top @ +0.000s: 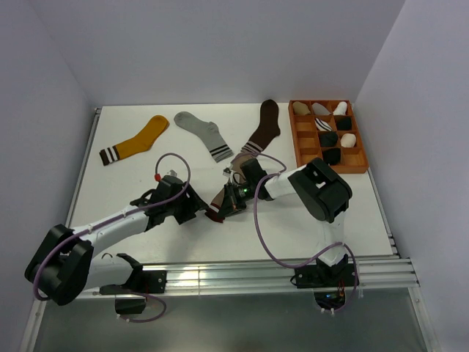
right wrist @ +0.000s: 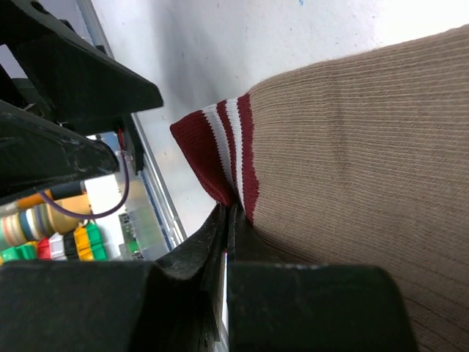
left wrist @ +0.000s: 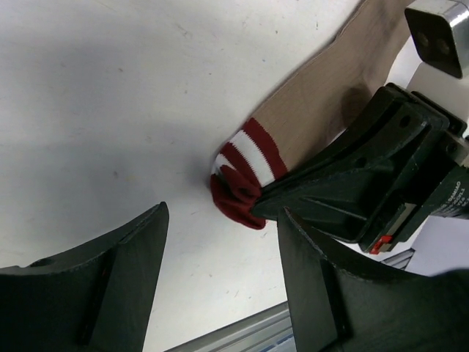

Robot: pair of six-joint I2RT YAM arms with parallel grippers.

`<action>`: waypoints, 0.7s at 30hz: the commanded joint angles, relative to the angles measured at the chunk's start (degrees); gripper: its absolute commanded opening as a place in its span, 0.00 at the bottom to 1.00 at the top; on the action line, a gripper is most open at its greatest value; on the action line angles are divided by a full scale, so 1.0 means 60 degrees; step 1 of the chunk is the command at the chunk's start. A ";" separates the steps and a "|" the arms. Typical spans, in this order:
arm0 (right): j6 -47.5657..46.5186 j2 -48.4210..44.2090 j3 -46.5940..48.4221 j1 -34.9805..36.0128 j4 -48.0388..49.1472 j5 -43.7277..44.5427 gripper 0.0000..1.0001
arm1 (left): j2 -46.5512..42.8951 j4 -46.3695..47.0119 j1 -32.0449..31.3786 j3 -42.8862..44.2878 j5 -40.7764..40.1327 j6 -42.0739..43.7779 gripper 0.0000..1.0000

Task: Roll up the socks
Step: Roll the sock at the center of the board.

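Observation:
A taupe sock (left wrist: 322, 95) with a maroon-and-white cuff (left wrist: 245, 172) lies on the white table. My right gripper (right wrist: 229, 209) is shut on the edge of that cuff (right wrist: 212, 147), its jaws pressed together on the fabric. From above, the right gripper (top: 223, 205) and the cuff (top: 216, 215) sit at the table's front middle, with most of the sock hidden under the arm. My left gripper (left wrist: 223, 220) stands open just left of the cuff, with only bare table between its fingers. In the top view the left gripper (top: 196, 209) almost meets the right one.
A mustard-yellow sock (top: 138, 139), a light grey sock (top: 201, 130) and a dark brown sock (top: 265, 125) lie flat at the back. An orange compartment tray (top: 294, 139) with several rolled socks stands at the back right. A metal rail (top: 256, 275) runs along the near edge.

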 commanded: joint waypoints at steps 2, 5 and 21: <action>-0.0516 -0.0279 0.0044 0.0081 -0.0430 0.0633 0.00 | 0.0472 0.1034 -0.0181 -0.0020 0.0335 -0.0691 0.66; -0.0501 -0.0235 0.0029 0.0125 -0.0415 0.0720 0.00 | 0.1115 0.1122 -0.0254 0.0156 0.0364 -0.0867 0.65; -0.1291 -0.0834 0.0161 0.0476 -0.1308 0.1555 0.02 | 0.2290 0.0566 -0.0489 0.0786 -0.0237 -0.1380 0.30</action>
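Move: Roughly 4 cm to the left hand's right, level with it fore and aft and some 4 cm below, is the dark red cuff of the tan sock. The sock's foot lies about 12 cm ahead and 11 cm to the right of the left hand; the grey sock's striped end is 18 cm ahead and 6 cm right. From the right hand, already shut on the cuff's edge, the cuff is about 2 cm left and 1 cm back, at its height. Sinking about 3 cm while sliding some 3 cm to its right, the left hand comes down to the cuff beside the right fingertips, its fingers tipping a few degrees steeper. Late on, the wide-open fingers narrow to about half their gap, one on each side of the dark red cuff, not yet shut. The right hand stays almost in place and keeps its pinch. ##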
